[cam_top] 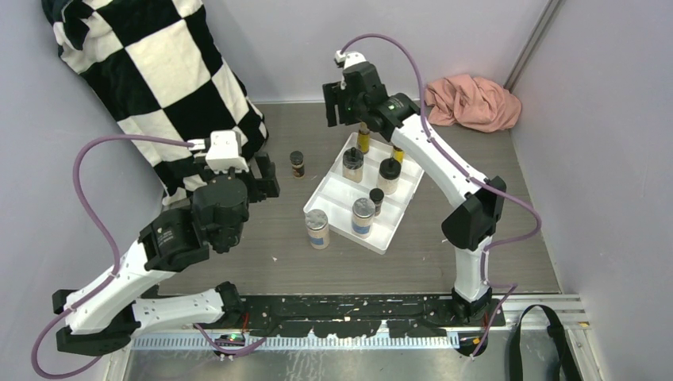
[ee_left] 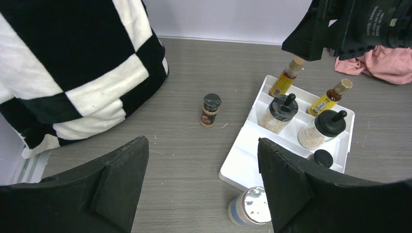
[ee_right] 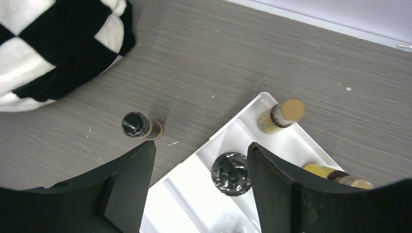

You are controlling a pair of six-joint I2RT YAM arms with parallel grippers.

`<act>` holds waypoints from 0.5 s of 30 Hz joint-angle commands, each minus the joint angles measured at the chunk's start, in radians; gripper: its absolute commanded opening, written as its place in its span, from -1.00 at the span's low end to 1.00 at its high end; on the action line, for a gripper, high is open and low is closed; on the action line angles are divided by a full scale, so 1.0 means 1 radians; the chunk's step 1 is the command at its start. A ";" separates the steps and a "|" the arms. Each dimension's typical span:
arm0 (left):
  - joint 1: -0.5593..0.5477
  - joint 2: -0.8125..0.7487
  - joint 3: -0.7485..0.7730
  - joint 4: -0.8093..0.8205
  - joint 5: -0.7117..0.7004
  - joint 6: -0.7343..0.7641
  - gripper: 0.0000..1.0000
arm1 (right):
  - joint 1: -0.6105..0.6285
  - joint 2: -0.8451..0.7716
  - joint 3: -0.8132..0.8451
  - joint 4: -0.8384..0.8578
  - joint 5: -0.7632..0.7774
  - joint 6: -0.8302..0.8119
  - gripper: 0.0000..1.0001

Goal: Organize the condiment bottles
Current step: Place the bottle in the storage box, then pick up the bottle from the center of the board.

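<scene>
A white tray (cam_top: 394, 220) lies mid-table holding two slim amber bottles (cam_top: 363, 141) at its far end, two black-lidded pale jars (cam_top: 389, 175), a small dark bottle (cam_top: 376, 198) and a silver-lidded jar (cam_top: 363, 216). Outside it stand a silver-lidded jar (cam_top: 317, 228) by the near left corner and a small dark bottle (cam_top: 297, 163) to the left. My left gripper (ee_left: 202, 143) is open and empty, above bare table to the left of that dark bottle (ee_left: 211, 110). My right gripper (ee_right: 201, 145) hangs open and empty over the tray's far end, a black-lidded jar (ee_right: 231, 173) below it.
A black-and-white checkered cloth (cam_top: 159, 71) is heaped at the back left, reaching down near the left gripper. A pink cloth (cam_top: 472, 101) lies in the back right corner. Grey walls close the table on three sides.
</scene>
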 commanded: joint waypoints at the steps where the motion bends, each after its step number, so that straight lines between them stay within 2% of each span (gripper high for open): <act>1: 0.004 -0.046 -0.017 0.002 -0.056 -0.047 0.65 | 0.035 0.035 0.072 -0.003 -0.044 -0.019 0.50; 15: 0.004 -0.097 -0.049 -0.028 -0.051 -0.085 0.63 | 0.178 0.232 0.214 -0.057 -0.051 -0.060 0.50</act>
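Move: The small black-capped bottle, standing alone on the table, lies about 13 cm to the right gripper's left, 1 cm back and some 25 cm below. The black-lidded jar in the storage box is nearly under that gripper, about 2 cm to its right and 2 cm back. The box's far oil bottle stands some 8 cm ahead and 6 cm right. From the left gripper, the small bottle is about 22 cm ahead, 3 cm right and 34 cm down. Swing the open, empty right gripper left, off the storage box and towards the small black-capped bottle, about 9 cm, sinking some 6 cm with a slight draw back. Drop faster as you go, and turn the wrist about 10 degrees counter-clockwise. Ease the open left gripper a couple of centimetres left, out of the way. ##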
